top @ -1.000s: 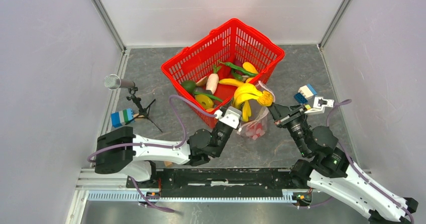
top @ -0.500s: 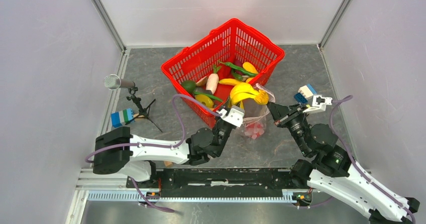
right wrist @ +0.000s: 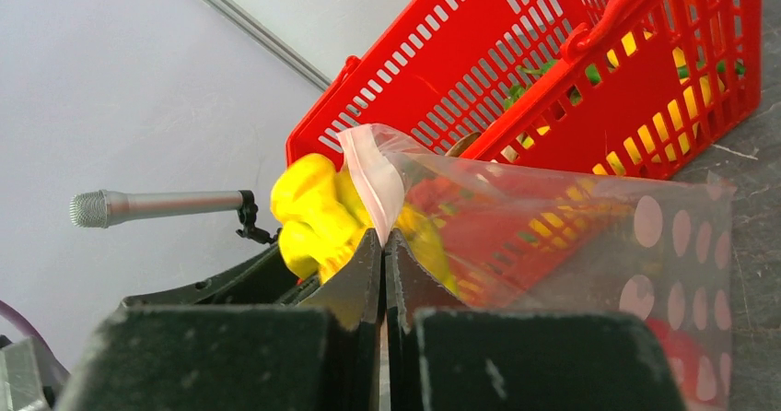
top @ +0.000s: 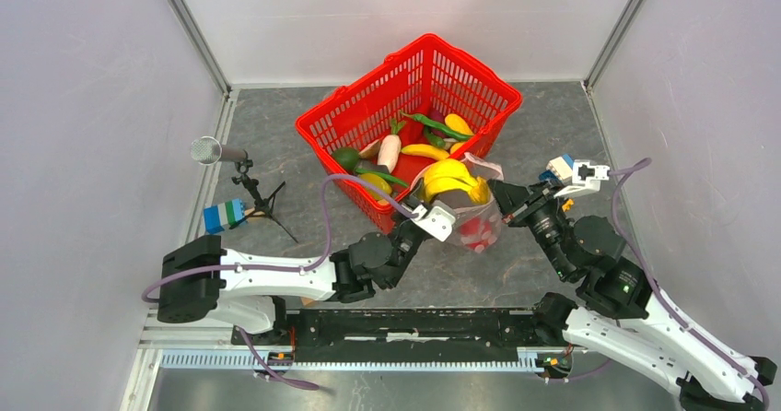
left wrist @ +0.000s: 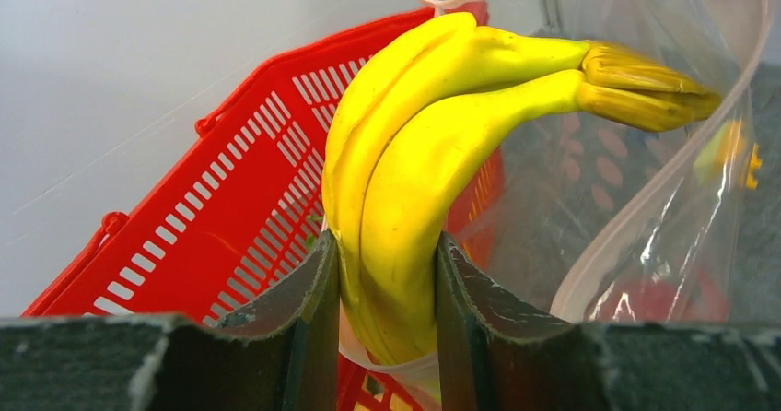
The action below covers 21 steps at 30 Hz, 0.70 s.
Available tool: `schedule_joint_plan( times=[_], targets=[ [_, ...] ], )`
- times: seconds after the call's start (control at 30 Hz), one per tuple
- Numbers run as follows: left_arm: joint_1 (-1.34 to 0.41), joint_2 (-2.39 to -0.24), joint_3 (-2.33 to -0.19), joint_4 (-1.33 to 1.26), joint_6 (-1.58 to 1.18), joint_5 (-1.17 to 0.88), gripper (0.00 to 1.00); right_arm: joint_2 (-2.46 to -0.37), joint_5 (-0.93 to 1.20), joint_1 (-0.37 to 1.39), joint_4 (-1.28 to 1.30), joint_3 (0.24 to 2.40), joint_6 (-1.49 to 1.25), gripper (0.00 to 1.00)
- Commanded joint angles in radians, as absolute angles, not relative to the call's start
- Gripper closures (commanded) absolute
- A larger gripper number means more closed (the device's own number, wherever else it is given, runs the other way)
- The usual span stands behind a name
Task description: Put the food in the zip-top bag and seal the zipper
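A yellow bunch of bananas point(left wrist: 414, 153), one piece of the food, is clamped between the fingers of my left gripper point(left wrist: 387, 264). In the top view this gripper point(top: 440, 205) holds the bananas point(top: 451, 177) over the open mouth of the zip-top bag point(top: 479, 219). My right gripper point(right wrist: 382, 240) is shut on the bag's pale zipper strip point(right wrist: 368, 176) and lifts that edge. It point(top: 502, 194) sits at the bag's right side. The dotted clear bag point(right wrist: 589, 245) hangs open, with a red piece of food point(top: 473, 232) at its bottom.
The red mesh basket point(top: 419, 75) stands just behind the bag and holds several more toy vegetables. A microphone on a small tripod point(top: 217, 151) and stacked bricks point(top: 224, 215) stand at the left. More bricks point(top: 560, 169) lie right of my right gripper.
My left gripper has turned the bananas a little over the bag's mouth. My right gripper has turned slightly, still gripping the bag's edge.
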State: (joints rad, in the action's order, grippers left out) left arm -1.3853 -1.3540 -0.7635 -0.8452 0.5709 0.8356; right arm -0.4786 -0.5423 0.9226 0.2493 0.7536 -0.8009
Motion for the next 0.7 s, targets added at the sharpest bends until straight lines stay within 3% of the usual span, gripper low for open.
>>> schedule_joint_plan(
  times=[0.0,0.03,0.13,0.2,0.3,0.5,0.67],
  targets=[
    [-1.385,-1.322,-0.815,-0.649,0.579,0.767,0.53,-0.502,-0.512,0.926,0.184,0.805,-0.770,1.00],
    [-1.385,-1.318,-0.835,-0.598,0.560,0.749,0.52,-0.508,-0.507,0.925,0.186,0.805,-0.770,1.00],
    [-1.385,-1.287,-0.880,-0.495,0.494,0.685,0.24,-0.518,-0.507,0.925,0.192,0.802,-0.772,1.00],
    [-1.370,-1.255,-0.917,-0.386,0.443,0.591,0.26,-0.514,-0.513,0.925,0.195,0.799,-0.772,1.00],
    [-1.328,-1.228,-1.010,-0.205,0.338,0.454,0.16,-0.505,-0.519,0.925,0.195,0.793,-0.773,1.00],
    [-1.264,-1.175,-1.054,-0.089,0.222,0.386,0.12,-0.500,-0.508,0.924,0.191,0.807,-0.734,1.00],
    [-1.229,-1.103,-1.074,-0.035,0.146,0.367,0.12,-0.515,-0.428,0.925,0.169,0.891,-0.458,1.00]
  ],
)
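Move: The left hand has a banana bunch pinched at the open mouth of the zip-top bag; the bunch's middle is about 2 cm ahead, 2 cm right and 2 cm above its finger point. The bag's middle hangs roughly level with that hand fore and aft, 7 cm right and 11 cm below. The red basket is centred some 18 cm ahead, 3 cm left and 20 cm lower. From the right hand, pinching the rim, the bag's middle is 2 cm left, 14 cm below. Dipping about 1.5 cm and then easing back and to the left, the left hand spreads its fingers wide and lets go of the bananas over the bag. It then rises some 6 cm from its lowest point, coming back rightward a little and swinging about 15 degrees clockwise, clear of the bag mouth. The right hand keeps its pinch on the rim, holding the bag up. ##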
